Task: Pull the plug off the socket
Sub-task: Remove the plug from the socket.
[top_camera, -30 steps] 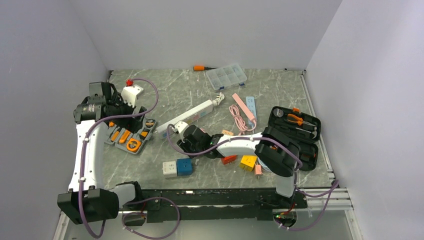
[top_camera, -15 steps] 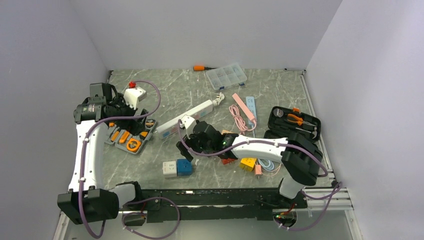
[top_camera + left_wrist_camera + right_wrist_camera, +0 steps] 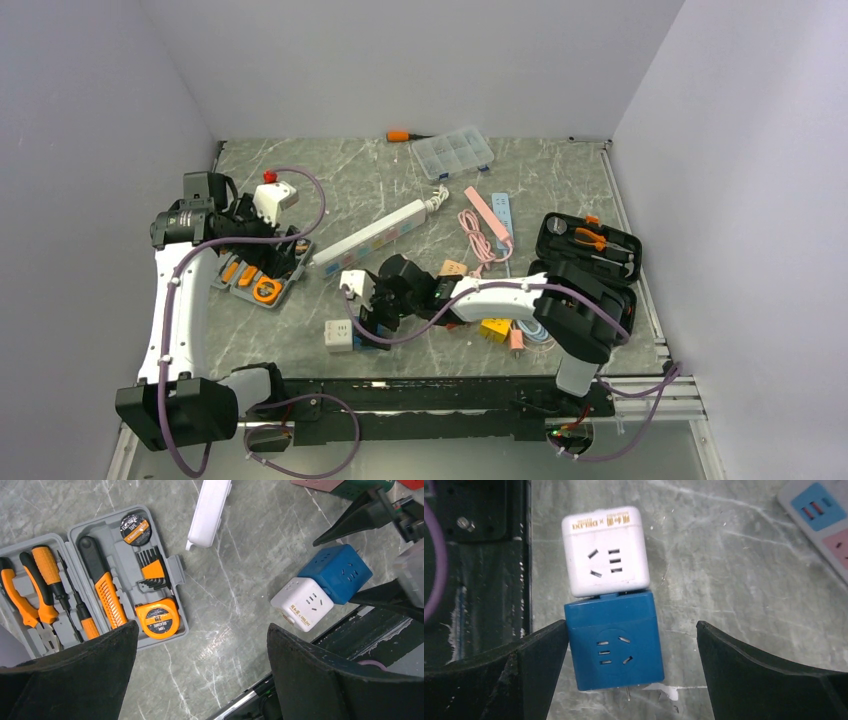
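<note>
The socket (image 3: 375,238) is a long white power strip lying aslant mid-table. Its near end (image 3: 210,510) and one corner with blue and pink faces (image 3: 819,510) also show. No plug shows seated in the outlet faces I see. My right gripper (image 3: 631,625) is open, pointing down over a blue cube adapter (image 3: 611,647). The cube lies close to the left finger, and a metal prong sticks out of its near side. A white cube adapter (image 3: 604,550) butts against it. My left gripper (image 3: 202,626) hangs open and empty above the bare table beside a grey tool case (image 3: 125,565).
The grey tool case (image 3: 262,275) lies at the left and a black open tool case (image 3: 590,250) at the right. Yellow (image 3: 495,328) and peach (image 3: 453,268) cubes, a pink cable (image 3: 480,235), a clear organizer box (image 3: 455,152) and a screwdriver (image 3: 400,135) lie about. The table's near edge rail (image 3: 479,580) runs right beside the cubes.
My right gripper has swung from beside the power strip's near end towards the front edge, and now stands over the blue cube with its jaws opened wide. The left arm shifted only slightly.
</note>
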Tool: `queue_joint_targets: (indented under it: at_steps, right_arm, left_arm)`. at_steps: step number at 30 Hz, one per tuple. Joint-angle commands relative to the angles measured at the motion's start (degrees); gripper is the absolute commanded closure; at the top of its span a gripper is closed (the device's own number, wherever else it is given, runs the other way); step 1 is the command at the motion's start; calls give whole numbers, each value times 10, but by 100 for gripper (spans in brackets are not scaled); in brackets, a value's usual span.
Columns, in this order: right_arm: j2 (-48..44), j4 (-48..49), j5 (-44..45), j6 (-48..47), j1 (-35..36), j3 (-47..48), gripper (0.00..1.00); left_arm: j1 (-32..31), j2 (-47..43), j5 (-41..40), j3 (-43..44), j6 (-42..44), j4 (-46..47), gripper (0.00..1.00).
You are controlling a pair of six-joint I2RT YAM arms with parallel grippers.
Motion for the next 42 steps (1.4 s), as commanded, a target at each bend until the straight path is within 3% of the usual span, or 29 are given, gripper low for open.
queue_joint_targets:
  at_steps: [1,15,18,26,31,32,33,34,38,42]
  right_arm:
    - [35,18,-14,-59,12,12,0]
    - [64,64,19,-57,45,-4,1]
    - [79,65,28,-60,48,-1,5]
    - [104,55,45,-54,48,-5,30]
    - [113,39,84,-28,49,13,67]
    - [111,39,87,-27,50,12,77]
    - [107,42,94,-25,50,10,95]
    - [101,40,105,-20,50,8,100]
    - [71,15,127,-7,51,6,100]
    - [22,-15,141,17,47,13,100]
  left_arm:
    - [3,-17,15,-2,16,-6,1]
    - [3,-17,18,-11,24,-9,1]
    - [3,-20,17,-11,31,-15,1]
    - [2,-52,5,-14,30,7,1]
    - [3,-73,21,-14,25,30,1]
    - [3,-73,26,-8,29,24,1]
    - [3,-72,31,-1,33,17,1]
    - [2,-70,42,7,35,8,1]
    - [3,-86,116,18,107,-36,1]
    - [2,-176,176,-66,225,-1,1]
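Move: Just ahead of the right fingers sits the blue plug, about 2 cm to the hand's left, 2 cm back and 6 cm below; the white socket it is plugged into stands some 6 cm farther left, level with it. The power strip's middle is about 21 cm forward and 2 cm left, and the pink plug some 13 cm forward and 6 cm right, both at table height. From the left hand the blue plug lies roughly 21 cm right, 11 cm back and 19 cm down. Sinking about 5 cm in two steps while easing back and slightly left, the right hand brings its open fingers down astride the blue plug, closes them on its two sides, then keeps hold, easing about 1 cm forward and turning slightly clockwise. The empty left hand, fingers open, drifts back a little, then rises some 3 cm, sliding right and tilting up about 10 degrees. ##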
